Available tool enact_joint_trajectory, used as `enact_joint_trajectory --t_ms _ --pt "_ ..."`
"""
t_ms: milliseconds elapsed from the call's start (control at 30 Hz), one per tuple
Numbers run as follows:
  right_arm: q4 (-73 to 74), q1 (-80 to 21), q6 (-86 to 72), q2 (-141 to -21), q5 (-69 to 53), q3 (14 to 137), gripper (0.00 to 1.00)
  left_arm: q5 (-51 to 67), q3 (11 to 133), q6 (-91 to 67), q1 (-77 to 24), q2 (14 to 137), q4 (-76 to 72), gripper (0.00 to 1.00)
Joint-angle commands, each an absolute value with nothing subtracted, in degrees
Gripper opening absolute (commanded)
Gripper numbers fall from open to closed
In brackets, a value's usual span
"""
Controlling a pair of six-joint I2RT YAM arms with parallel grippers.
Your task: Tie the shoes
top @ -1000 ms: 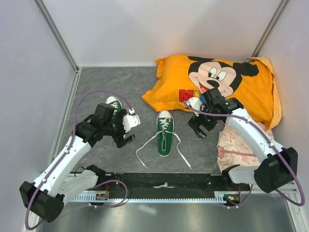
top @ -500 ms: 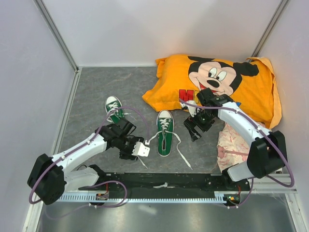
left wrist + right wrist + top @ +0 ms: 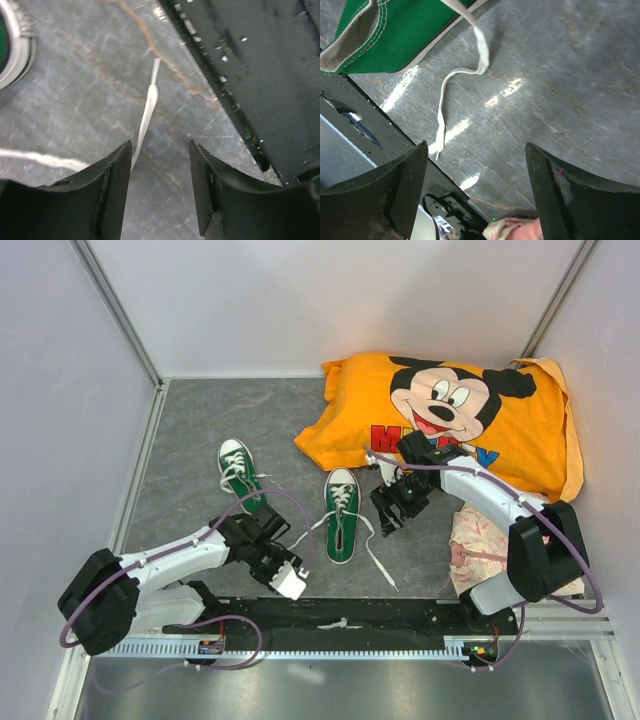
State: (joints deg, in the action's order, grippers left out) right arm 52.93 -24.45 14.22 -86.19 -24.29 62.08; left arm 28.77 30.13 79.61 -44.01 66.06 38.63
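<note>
Two green shoes with white toe caps lie on the grey table: one at the left (image 3: 238, 472) and one in the middle (image 3: 341, 515), whose white laces trail loose to both sides. My left gripper (image 3: 283, 566) hangs low over the end of the middle shoe's left lace. In the left wrist view that lace (image 3: 145, 116) runs up from beside the left finger (image 3: 112, 185), and the gripper (image 3: 160, 150) is open, not pinching it. My right gripper (image 3: 392, 510) is open just right of the middle shoe (image 3: 385, 35), above its right lace (image 3: 461, 74).
An orange Mickey Mouse cloth (image 3: 450, 410) fills the back right. A pink patterned cloth (image 3: 490, 540) lies by the right arm's base. The black base rail (image 3: 340, 615) runs along the near edge, close to the left gripper. Walls enclose the table.
My left arm swung from beside the left shoe down to the near lace end, its jaws narrowing. The right gripper moved left and down, toward the middle shoe.
</note>
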Motion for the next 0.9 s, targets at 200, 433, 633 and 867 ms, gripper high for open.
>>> enact_joint_trajectory --t_ms 200,433,633,867 --pt "42.7 -37.6 8.0 -86.8 -20.3 54.7 0.74 30.7 27.9 82.8 -47.6 66.2 33.6 0.5" --pt "44.3 -42.5 7.0 -96.8 -18.5 56.0 0.65 30.8 26.5 83.8 -47.5 62.0 34.9 0.49" --pt "44.0 -44.8 5.6 -98.0 -15.9 56.0 0.49 32.3 24.1 81.0 -47.6 57.9 32.5 0.49" --pt "43.3 -43.3 4.7 -93.2 -12.8 55.5 0.0 35.2 22.1 80.2 -47.6 56.4 25.8 0.54"
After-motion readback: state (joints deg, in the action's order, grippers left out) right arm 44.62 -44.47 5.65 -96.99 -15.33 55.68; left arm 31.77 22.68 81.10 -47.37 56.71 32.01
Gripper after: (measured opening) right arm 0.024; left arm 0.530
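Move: The right lace, where the right fingers are to take it, lies about 7 cm back, 4 cm left and 8 cm below the right hand; the near shoe's middle is some 12 cm left, 3 cm ahead and 5 cm lower. From the left hand, the left lace's end is roughly 2 cm back, 1 cm right and 1 cm below; the shoe's middle is 11 cm ahead, 10 cm right, and the right lace 18 cm right, 2 cm ahead. Sweep the open right gripper down, back and left beside the shoe, about 8 cm down and 7 cm back, turning its fingers more steeply downward. Once low over the table, nearly stop there and shut the fingers fully to pinch the right lace partway along its loose tail. Let the left gripper ease back a couple of centimetres, half open, at the left lace's end. ##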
